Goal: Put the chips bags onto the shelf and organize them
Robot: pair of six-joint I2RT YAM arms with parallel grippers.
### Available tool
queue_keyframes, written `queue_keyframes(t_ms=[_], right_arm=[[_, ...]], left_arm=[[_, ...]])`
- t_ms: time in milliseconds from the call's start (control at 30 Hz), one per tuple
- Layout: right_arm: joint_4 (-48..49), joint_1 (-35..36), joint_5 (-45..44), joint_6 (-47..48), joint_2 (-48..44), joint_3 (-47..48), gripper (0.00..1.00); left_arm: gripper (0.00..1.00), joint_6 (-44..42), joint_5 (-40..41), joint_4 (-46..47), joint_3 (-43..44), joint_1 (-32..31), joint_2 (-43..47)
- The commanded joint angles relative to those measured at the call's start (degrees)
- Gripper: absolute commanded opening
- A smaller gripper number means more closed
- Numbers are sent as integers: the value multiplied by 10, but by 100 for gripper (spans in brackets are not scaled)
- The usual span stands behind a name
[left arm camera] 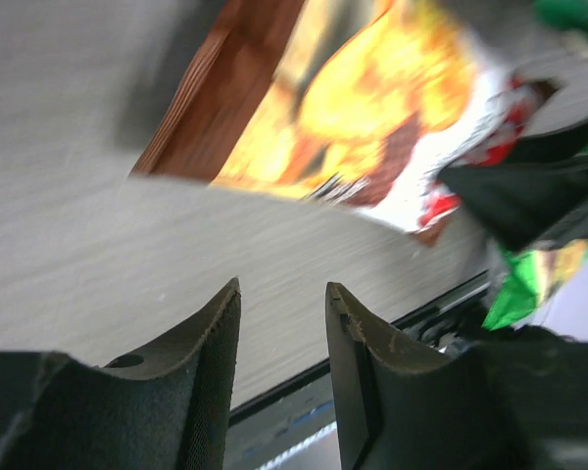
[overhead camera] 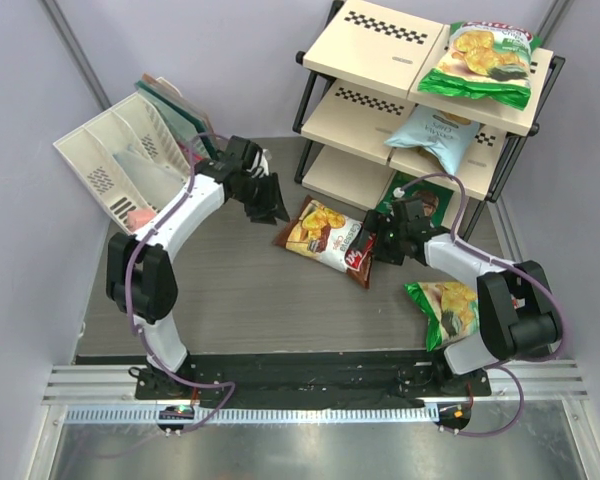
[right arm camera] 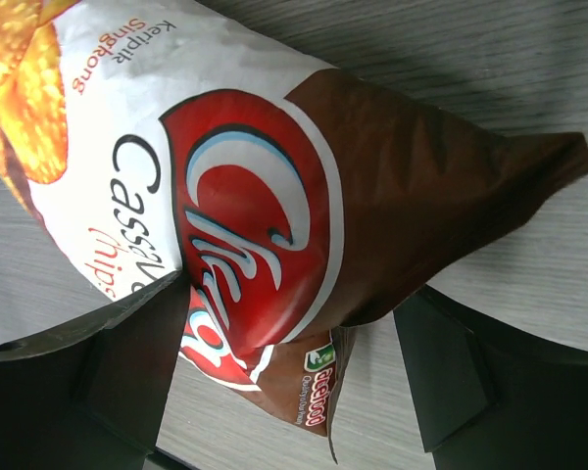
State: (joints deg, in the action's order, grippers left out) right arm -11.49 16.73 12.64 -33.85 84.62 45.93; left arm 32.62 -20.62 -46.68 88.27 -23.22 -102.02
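The dark brown chips bag [overhead camera: 328, 238] lies flat on the table in front of the shelf [overhead camera: 375, 45]. My right gripper [overhead camera: 386, 246] is open, its jaws on either side of the bag's near end [right arm camera: 274, 196]; in the right wrist view the gripper [right arm camera: 296, 294] has a gap on its right side. My left gripper [overhead camera: 269, 206] is partly shut and empty just left of the bag, which shows blurred in the left wrist view [left arm camera: 372, 108] beyond the gripper [left arm camera: 283, 289]. One green-and-white bag [overhead camera: 480, 62] lies on the top tier and the light blue bag [overhead camera: 435, 138] on the middle tier. The other green bag [overhead camera: 444, 311] lies by the right arm's base.
A white slotted plastic organizer [overhead camera: 120, 165] leans at the back left with a small pink thing [overhead camera: 138, 215] in it. The shelf's lowest tier [overhead camera: 345, 178] sits right behind the brown bag. Grey walls close in both sides.
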Motion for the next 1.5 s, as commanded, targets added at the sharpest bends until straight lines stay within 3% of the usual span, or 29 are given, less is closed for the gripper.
queue_keyframes(t_ms=[0, 267, 500, 1100, 1200, 1300, 1467], right_arm=[[36, -3, 13, -3, 13, 6, 88], [43, -2, 25, -10, 27, -2, 88], [63, -1, 38, -31, 35, -12, 88], [95, 15, 51, -46, 49, -22, 86], [103, 23, 49, -51, 60, -21, 80], [111, 31, 48, -59, 64, -19, 64], [128, 41, 42, -64, 68, -18, 50]], left_arm=[[41, 6, -28, 19, 77, -1, -59], [42, 10, -30, 57, 139, -28, -135], [43, 19, -35, 115, 105, -57, -154], [42, 18, -21, 125, 47, -75, -221], [42, 18, -25, 123, 47, -75, -221], [42, 18, -23, 120, 45, -75, -212], [42, 19, -22, 113, 27, -75, -182]])
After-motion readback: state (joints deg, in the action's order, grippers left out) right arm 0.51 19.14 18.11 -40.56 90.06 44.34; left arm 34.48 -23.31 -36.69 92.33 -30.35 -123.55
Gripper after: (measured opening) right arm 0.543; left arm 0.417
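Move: The brown Chuba cassava bag lies flat between the two hands. Its middle is about 13 cm right of the left hand, 2 cm ahead and 12 cm below. From the right hand it is some 12 cm left and 2 cm ahead at nearly fingertip height, with its brown-red end already between the open fingers. From the right hand, the dark green bag on the bottom shelf is about 12 cm ahead and 12 cm right; the white-green bag is 18 cm back and 23 cm right. The right fingers start closing around the brown-red end of the bag, to a little over half open, as that hand eases some 4 cm left towards the bag's middle and rolls slightly, its left side rising. The left hand swings about 5 cm forward, then right and back, and sinks about 12 cm to bring its half-open fingertips against the bag's left side. ##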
